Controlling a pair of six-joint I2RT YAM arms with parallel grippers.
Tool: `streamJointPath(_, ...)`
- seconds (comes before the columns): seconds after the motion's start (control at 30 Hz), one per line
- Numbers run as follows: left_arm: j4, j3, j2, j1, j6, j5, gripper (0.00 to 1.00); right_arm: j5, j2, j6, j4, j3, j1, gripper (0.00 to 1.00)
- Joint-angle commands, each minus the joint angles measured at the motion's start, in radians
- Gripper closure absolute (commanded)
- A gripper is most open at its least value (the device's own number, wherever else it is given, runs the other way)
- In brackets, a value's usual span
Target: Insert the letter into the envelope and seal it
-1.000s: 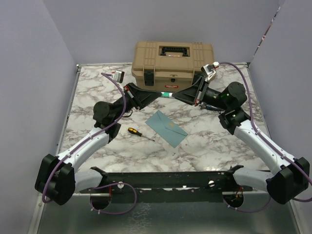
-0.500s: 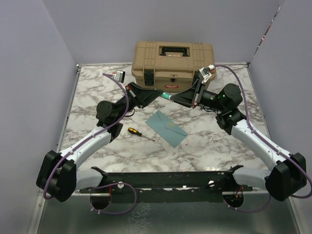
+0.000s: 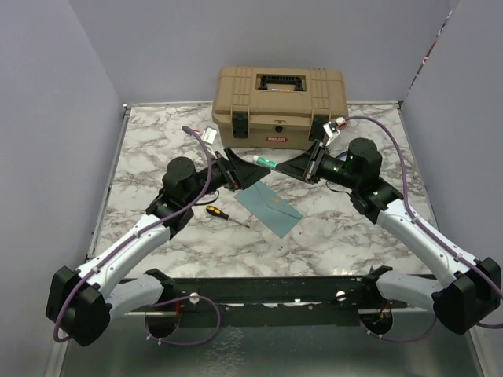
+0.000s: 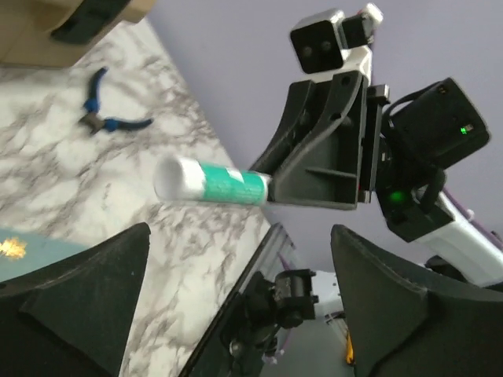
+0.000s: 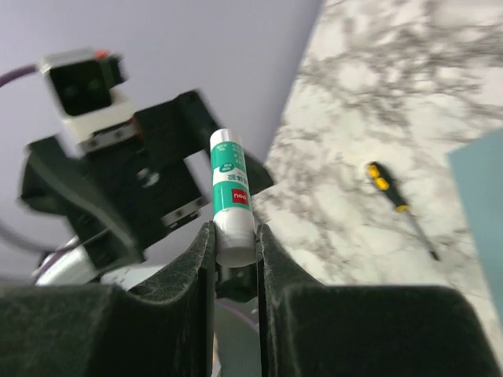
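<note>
The teal envelope (image 3: 269, 206) lies flat in the middle of the marble table, and its edge shows in both wrist views (image 4: 31, 251) (image 5: 479, 204). My right gripper (image 3: 281, 166) (image 5: 233, 229) is shut on the white end of a green-and-white glue stick (image 3: 265, 160) (image 5: 231, 188) and holds it above the table behind the envelope. My left gripper (image 3: 253, 170) (image 4: 240, 232) faces the free end of the glue stick (image 4: 212, 181). It is open, a short way off, with nothing between its fingers.
A tan toolbox (image 3: 279, 104) stands at the back of the table. A yellow-handled screwdriver (image 3: 222, 214) (image 5: 393, 196) lies left of the envelope. Blue pliers (image 4: 106, 118) lie near the toolbox. A black rail (image 3: 267, 290) runs along the near edge.
My left gripper has opened and drawn back from the glue stick, which stays in my right gripper. Both arms have shifted down.
</note>
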Motion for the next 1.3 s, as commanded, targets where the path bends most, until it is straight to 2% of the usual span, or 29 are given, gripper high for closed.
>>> streamJointPath(0.0,-0.377,0.025,-0.086,-0.009,0.215,-0.204,0.01,0.243,0.028,-0.102,-0.204,-0.035,-0.001,1.00)
streamJointPath(0.1,-0.500,0.035,-0.098,-0.002,0.270,-0.320,0.01,0.331,0.070,-0.123,-0.199,-0.063,-0.003,1.00)
streamJointPath(0.23,-0.581,0.042,-0.091,0.003,0.312,-0.409,0.01,0.396,0.151,-0.148,-0.124,-0.098,-0.005,1.00)
streamJointPath(0.4,-0.591,0.056,-0.050,0.003,0.318,-0.398,0.01,0.514,0.283,-0.237,-0.015,-0.089,-0.007,1.00)
streamJointPath(0.53,-0.611,0.085,-0.015,0.005,0.328,-0.402,0.01,0.613,0.366,-0.348,0.183,-0.165,-0.007,1.00)
streamJointPath(0.77,-0.621,0.115,0.006,0.006,0.360,-0.414,0.01,0.601,0.508,-0.455,0.323,-0.179,-0.007,1.00)
streamJointPath(0.87,-0.633,0.140,0.029,0.009,0.387,-0.353,0.01,0.587,0.536,-0.481,0.403,-0.208,-0.008,1.00)
streamJointPath(0.97,-0.663,0.184,0.071,0.013,0.402,-0.305,0.01,0.600,0.561,-0.489,0.356,-0.186,-0.007,0.99)
streamJointPath(1.0,-0.674,0.196,0.078,0.014,0.407,-0.304,0.01,0.602,0.563,-0.490,0.337,-0.182,-0.008,0.93)
streamJointPath(1.1,-0.716,0.223,0.089,0.014,0.418,-0.347,0.01,0.623,0.551,-0.491,0.283,-0.178,-0.007,0.66)
streamJointPath(1.27,-0.839,0.291,0.101,0.019,0.431,-0.434,0.01,0.665,0.517,-0.494,0.136,-0.144,-0.008,0.45)
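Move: The right gripper already holds the glue stick; the bare marble it is to be laid on, just past the envelope's far right edge, lies about 13 cm ahead, 5 cm to the right and some 29 cm below. The envelope's middle is roughly 4 cm ahead and straight below, the screwdriver about 1 cm ahead and 13 cm left, the pliers about 19 cm ahead and 23 cm right, all at table height. From the left gripper that spot lies some 13 cm ahead, 9 cm right and 29 cm down. Lower the right gripper with the glue stick about 27 cm while reaching some 12 cm forward and a little right, tipping its fingers down towards the marble beyond the envelope; slow near the table, then open halfway to let go. Meanwhile sink the left gripper, already off the stick, with a shift left and forward, opening fully and tilting its fingers down. ##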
